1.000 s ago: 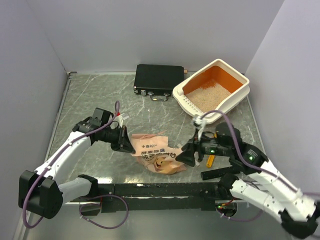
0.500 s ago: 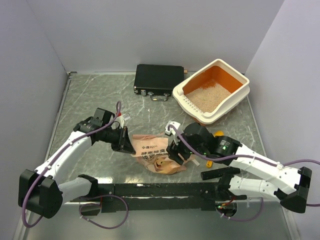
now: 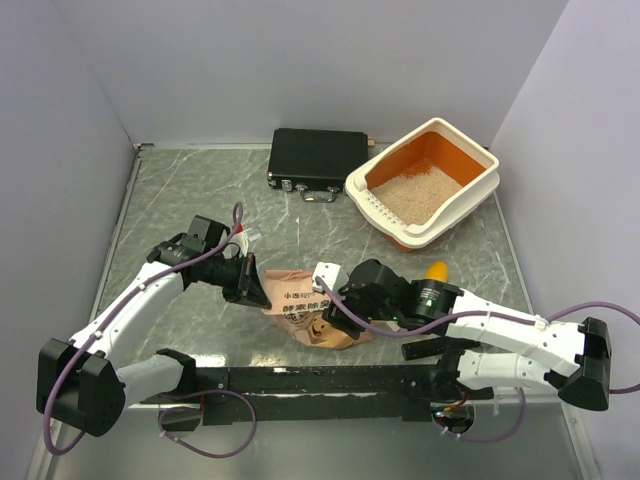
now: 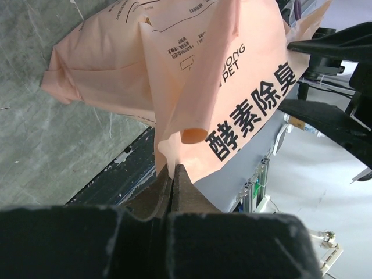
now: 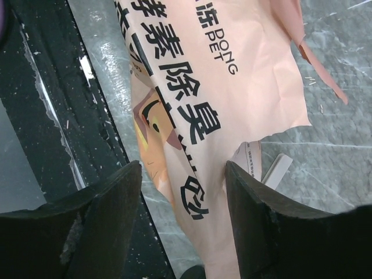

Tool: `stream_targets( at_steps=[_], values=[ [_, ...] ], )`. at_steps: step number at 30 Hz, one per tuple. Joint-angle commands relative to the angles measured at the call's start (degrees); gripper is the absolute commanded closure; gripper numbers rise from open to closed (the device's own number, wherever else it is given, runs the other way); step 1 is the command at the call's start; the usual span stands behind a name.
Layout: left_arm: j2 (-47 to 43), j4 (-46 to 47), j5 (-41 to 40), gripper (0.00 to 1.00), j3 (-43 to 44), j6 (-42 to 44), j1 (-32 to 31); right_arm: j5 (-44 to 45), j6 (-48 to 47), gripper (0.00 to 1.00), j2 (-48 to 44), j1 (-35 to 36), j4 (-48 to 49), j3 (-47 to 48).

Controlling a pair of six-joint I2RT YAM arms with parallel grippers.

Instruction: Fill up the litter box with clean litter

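Observation:
The litter box (image 3: 471, 200), cream outside and orange inside, stands at the back right with a layer of beige clean litter (image 3: 414, 195) in it. A crumpled orange-brown paper bag (image 3: 308, 312) lies on the table near the front. My left gripper (image 3: 256, 290) is shut on the bag's left edge; in the left wrist view the fingertips (image 4: 172, 169) pinch a fold of the bag (image 4: 192, 75). My right gripper (image 3: 333, 310) is open over the bag's right part. In the right wrist view its fingers (image 5: 116, 200) straddle the bag (image 5: 215, 99) without pressing it.
A flat black case (image 3: 318, 157) lies at the back, left of the litter box. A yellow-orange scoop (image 3: 436, 270) shows behind the right arm. A black rail (image 3: 320, 378) runs along the table's near edge. Walls close in on three sides.
The right arm has moved a little left above the bag, and its jaws have narrowed slightly. The left gripper and the bag have stayed put.

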Motion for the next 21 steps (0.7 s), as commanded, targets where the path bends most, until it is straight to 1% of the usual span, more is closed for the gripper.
stream_targets(
  at_steps=[1,5,6,7,8,10,12,14,16,18,20,21],
  values=[
    [0.00,-0.15,0.58,0.99,2.46,1.15,-0.49,2.14,-0.80,0.40,1.31,0.95,0.72,0.49],
    [0.18,0.20,1.46,0.99,3.16,1.24,-0.40,2.50,0.61,0.54,2.63,0.95,0.18,-1.43],
    [0.09,0.47,1.72,0.99,3.42,1.41,-0.40,2.32,0.96,0.64,2.72,0.95,0.63,-2.05],
    [-0.17,0.73,1.55,0.99,3.51,1.33,-0.40,2.32,1.74,0.70,2.89,0.95,1.07,-3.10],
    [-0.35,0.73,0.94,0.99,3.86,1.59,-0.40,2.58,2.19,0.86,3.07,0.86,1.50,-2.94],
    [-0.87,0.91,0.24,0.97,5.35,2.64,-0.40,2.84,3.85,1.00,4.03,0.95,1.07,-2.41],
    [-2.01,2.04,-3.62,0.85,7.72,2.47,-0.40,2.94,5.61,1.00,5.34,0.25,-1.02,-1.18],
    [-3.51,5.28,-6.95,0.77,9.22,1.68,-0.40,1.71,5.88,1.00,5.62,0.07,-1.74,0.40],
    [-6.23,7.57,-8.81,0.75,10.89,1.50,-0.49,0.74,6.85,1.00,4.92,-0.72,-2.53,1.45],
    [-9.56,10.48,-10.48,0.69,10.72,2.46,-0.40,-2.85,7.29,1.00,3.77,-2.21,-2.97,1.72],
    [-11.94,12.76,-7.95,0.65,8.19,4.13,-1.45,-7.41,7.29,1.00,3.33,-6.07,-4.46,2.42],
    [-13.61,15.73,-7.59,0.65,6.96,4.05,-2.50,-8.74,7.29,1.00,3.33,-7.65,-4.99,2.78]
  ],
)
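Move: Between the right hand's open fingers and about 3 cm below its hand point runs the litter bag's folded upper edge. From that hand, the scraper lies some 10 cm right and 2 cm ahead, the yellow scoop about 20 cm right and 5 cm ahead, both roughly 14 cm below. From the left hand, which still pinches the bag's left corner, that folded edge is about 17 cm right, 4 cm back and 2 cm lower. Sinking about 3 cm onto the bag's folded upper edge, the right hand closes its fingers and pinches the paper, then eases up slightly. The left hand holds the other corner until the right has shut, then opens to about a third, lets the paper go and lifts away, some 7 cm up and 4 cm forward, tilting about 25 degrees so its fingers swing forward. ##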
